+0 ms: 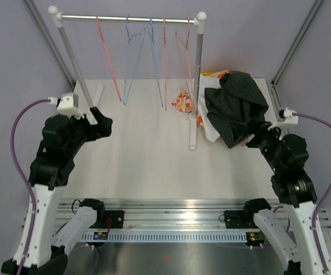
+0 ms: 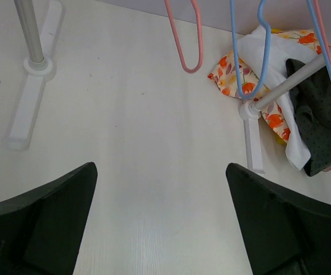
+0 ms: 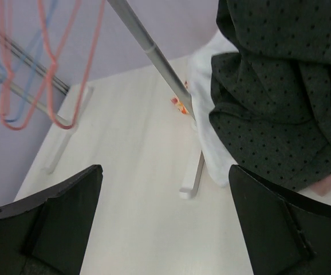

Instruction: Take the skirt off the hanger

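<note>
A dark dotted garment (image 1: 237,106) lies crumpled on a pile of clothes on the table, right of the rack's right post. It also shows in the right wrist view (image 3: 280,103) and in the left wrist view (image 2: 320,126). A small pink piece (image 3: 328,184) shows under its lower edge; I cannot tell what it is. Several bare pink and blue hangers (image 1: 132,63) hang on the rack's bar (image 1: 128,19). My right gripper (image 1: 256,137) (image 3: 165,172) is open and empty beside the pile. My left gripper (image 1: 103,123) (image 2: 161,172) is open and empty near the rack's left post.
A floral orange cloth (image 1: 182,102) (image 2: 228,74) and a white cloth (image 1: 210,126) lie under and beside the dark garment. The rack's white feet (image 1: 193,134) (image 2: 28,109) rest on the table. Purple walls and slanted frame bars close in the back and sides.
</note>
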`<state>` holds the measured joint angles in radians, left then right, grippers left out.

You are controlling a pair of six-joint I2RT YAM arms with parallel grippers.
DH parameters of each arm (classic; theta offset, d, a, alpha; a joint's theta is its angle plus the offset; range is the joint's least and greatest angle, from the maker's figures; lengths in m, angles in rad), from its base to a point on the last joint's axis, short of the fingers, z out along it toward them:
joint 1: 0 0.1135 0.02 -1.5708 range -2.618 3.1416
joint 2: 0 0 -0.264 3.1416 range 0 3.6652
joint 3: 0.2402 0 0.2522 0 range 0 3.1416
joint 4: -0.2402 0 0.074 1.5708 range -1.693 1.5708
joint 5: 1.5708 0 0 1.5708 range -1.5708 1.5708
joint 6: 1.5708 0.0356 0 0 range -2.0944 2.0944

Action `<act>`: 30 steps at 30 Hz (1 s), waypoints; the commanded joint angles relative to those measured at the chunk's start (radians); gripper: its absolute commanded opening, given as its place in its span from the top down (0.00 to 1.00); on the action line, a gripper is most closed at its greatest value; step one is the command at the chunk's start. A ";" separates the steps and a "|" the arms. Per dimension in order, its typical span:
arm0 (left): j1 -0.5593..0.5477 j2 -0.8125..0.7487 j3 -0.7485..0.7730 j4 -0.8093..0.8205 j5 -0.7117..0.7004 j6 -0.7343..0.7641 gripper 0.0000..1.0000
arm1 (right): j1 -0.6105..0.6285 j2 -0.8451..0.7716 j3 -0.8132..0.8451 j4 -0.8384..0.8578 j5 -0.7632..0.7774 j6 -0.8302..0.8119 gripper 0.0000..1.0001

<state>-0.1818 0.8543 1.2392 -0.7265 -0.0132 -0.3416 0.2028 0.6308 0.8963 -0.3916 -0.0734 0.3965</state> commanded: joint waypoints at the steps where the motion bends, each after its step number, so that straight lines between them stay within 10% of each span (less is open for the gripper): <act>1: -0.004 -0.177 -0.124 0.010 -0.025 -0.011 0.01 | 0.006 -0.127 0.087 -0.131 -0.002 -0.010 0.01; 13: -0.005 -0.586 -0.414 0.007 -0.030 -0.034 0.01 | 0.006 -0.425 0.014 -0.337 0.271 -0.073 0.01; 30: -0.007 -0.589 -0.443 0.022 -0.083 -0.040 0.01 | 0.004 -0.454 -0.050 -0.277 0.078 -0.117 0.00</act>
<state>-0.1841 0.2825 0.8066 -0.7605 -0.0772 -0.3748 0.2031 0.1532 0.8494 -0.7006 0.0399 0.3050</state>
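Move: The dark dotted skirt already lies loose on the garment pile, some 16 cm ahead of the right hand, about 5 cm to its right and 24 cm below. The white garment shows under its left edge, about 5 cm to that hand's left and 16 cm ahead; the rack's right foot stands about 13 cm to the hand's left and 16 cm ahead. From the left hand the skirt is roughly 15 cm ahead and 54 cm right. Both empty, open hands draw back about 10 cm from the skirt, left sinking, right arcing up, rightward, then down. ##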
